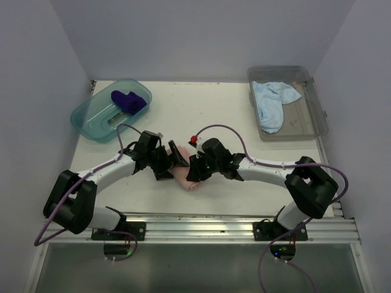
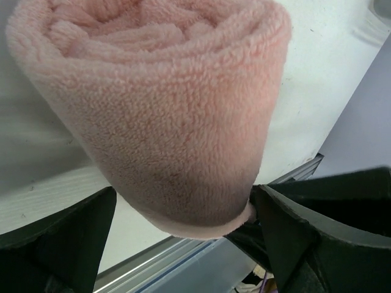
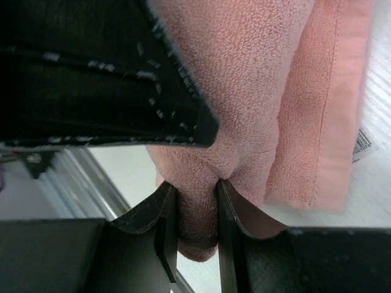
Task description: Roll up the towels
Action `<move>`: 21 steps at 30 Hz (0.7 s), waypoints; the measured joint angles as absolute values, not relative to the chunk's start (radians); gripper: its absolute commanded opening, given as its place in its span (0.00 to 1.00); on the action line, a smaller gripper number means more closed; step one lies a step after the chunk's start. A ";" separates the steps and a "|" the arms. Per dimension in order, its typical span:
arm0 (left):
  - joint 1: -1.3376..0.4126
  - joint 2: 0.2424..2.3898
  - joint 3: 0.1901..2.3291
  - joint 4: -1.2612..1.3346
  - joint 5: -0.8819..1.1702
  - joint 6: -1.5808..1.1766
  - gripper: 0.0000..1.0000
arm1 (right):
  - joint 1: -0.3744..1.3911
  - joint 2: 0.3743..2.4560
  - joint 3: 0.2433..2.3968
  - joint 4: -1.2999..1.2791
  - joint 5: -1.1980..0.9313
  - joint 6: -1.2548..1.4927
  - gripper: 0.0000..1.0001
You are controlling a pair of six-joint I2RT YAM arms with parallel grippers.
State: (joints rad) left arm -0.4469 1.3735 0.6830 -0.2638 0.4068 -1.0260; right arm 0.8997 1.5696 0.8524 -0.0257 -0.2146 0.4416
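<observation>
The salmon pink towel [image 1: 185, 177] lies rolled at the table's middle front, between both grippers. In the left wrist view its rolled end [image 2: 165, 110] fills the frame. My left gripper [image 2: 183, 229] is open, one finger on each side of the roll; the right finger touches its lower edge. My right gripper [image 3: 197, 210] is shut on a pinched fold of the pink towel [image 3: 244, 91]. The dark purple towel [image 1: 128, 101] sits in the teal tub [image 1: 91, 119]. The light blue towel [image 1: 272, 102] lies crumpled in the grey bin [image 1: 305, 122].
The teal tub stands at the back left and the grey bin at the back right. A metal rail [image 1: 201, 221] runs along the near table edge. White walls close in the left, back and right sides.
</observation>
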 measured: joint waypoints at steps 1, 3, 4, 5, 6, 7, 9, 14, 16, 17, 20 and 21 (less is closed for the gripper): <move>-0.447 1.374 0.683 -0.263 0.410 -1.025 1.00 | 0.875 1.578 0.843 0.002 -0.271 0.464 0.11; -0.447 1.374 0.682 -0.263 0.414 -1.021 1.00 | 0.828 1.603 0.827 0.058 -0.374 0.507 0.11; -0.447 1.374 0.680 -0.262 0.416 -1.018 1.00 | 0.812 1.614 0.821 0.079 -0.416 0.524 0.10; -0.447 1.374 0.677 -0.258 0.417 -1.013 1.00 | 0.795 1.628 0.815 0.105 -0.461 0.543 0.10; -0.447 1.374 0.672 -0.253 0.417 -1.011 1.00 | 0.780 1.639 0.811 0.125 -0.498 0.559 0.11; -0.447 1.375 0.668 -0.250 0.417 -1.010 0.99 | 0.769 1.649 0.809 0.139 -0.533 0.570 0.11; -0.447 1.382 0.659 -0.241 0.416 -1.011 0.93 | 0.757 1.663 0.809 0.153 -0.586 0.585 0.12; -0.447 1.431 0.656 -0.215 0.421 -1.013 0.74 | 0.753 1.662 0.818 0.106 -0.612 0.580 0.64; -0.447 1.448 0.656 -0.207 0.428 -1.015 0.74 | 0.754 1.638 0.823 0.051 -0.580 0.570 0.77; -0.447 1.452 0.656 -0.204 0.432 -1.016 0.74 | 0.756 1.615 0.824 0.016 -0.550 0.559 0.79; -0.447 1.462 0.656 -0.195 0.440 -1.031 0.75 | 0.785 1.504 0.831 -0.124 -0.385 0.521 0.83; -0.447 1.464 0.656 -0.194 0.442 -1.034 0.76 | 0.806 1.483 0.837 -0.145 -0.355 0.510 0.83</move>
State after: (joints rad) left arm -0.4473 1.4639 0.6563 -0.1944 0.4416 -1.0340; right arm 0.8062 1.4834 0.8371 -0.1448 -0.3546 0.5098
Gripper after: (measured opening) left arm 0.747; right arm 0.822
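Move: The pink towel roll already lies between the wide-open left fingers; its middle is about 4 cm right of that hand, 1 cm ahead and 3 cm below. From the right hand, still pinching the roll's near end, that middle is some 5 cm left, 3 cm ahead and 2 cm below. The purple rolled towel sits about 29 cm ahead and 20 cm left of the left hand, in the teal tub, whose middle is roughly 27 cm ahead and 29 cm left. Keep the right fingers pinching the pink roll's near end and twist that wrist some 20 degrees. Meanwhile lower the left gripper about 2.5 cm over the roll and close its wide fingers by a quarter, so that they grip the roll from both sides. Then open the right fingers wide, let go, and draw that hand off to the right and upward, about 3 cm. ##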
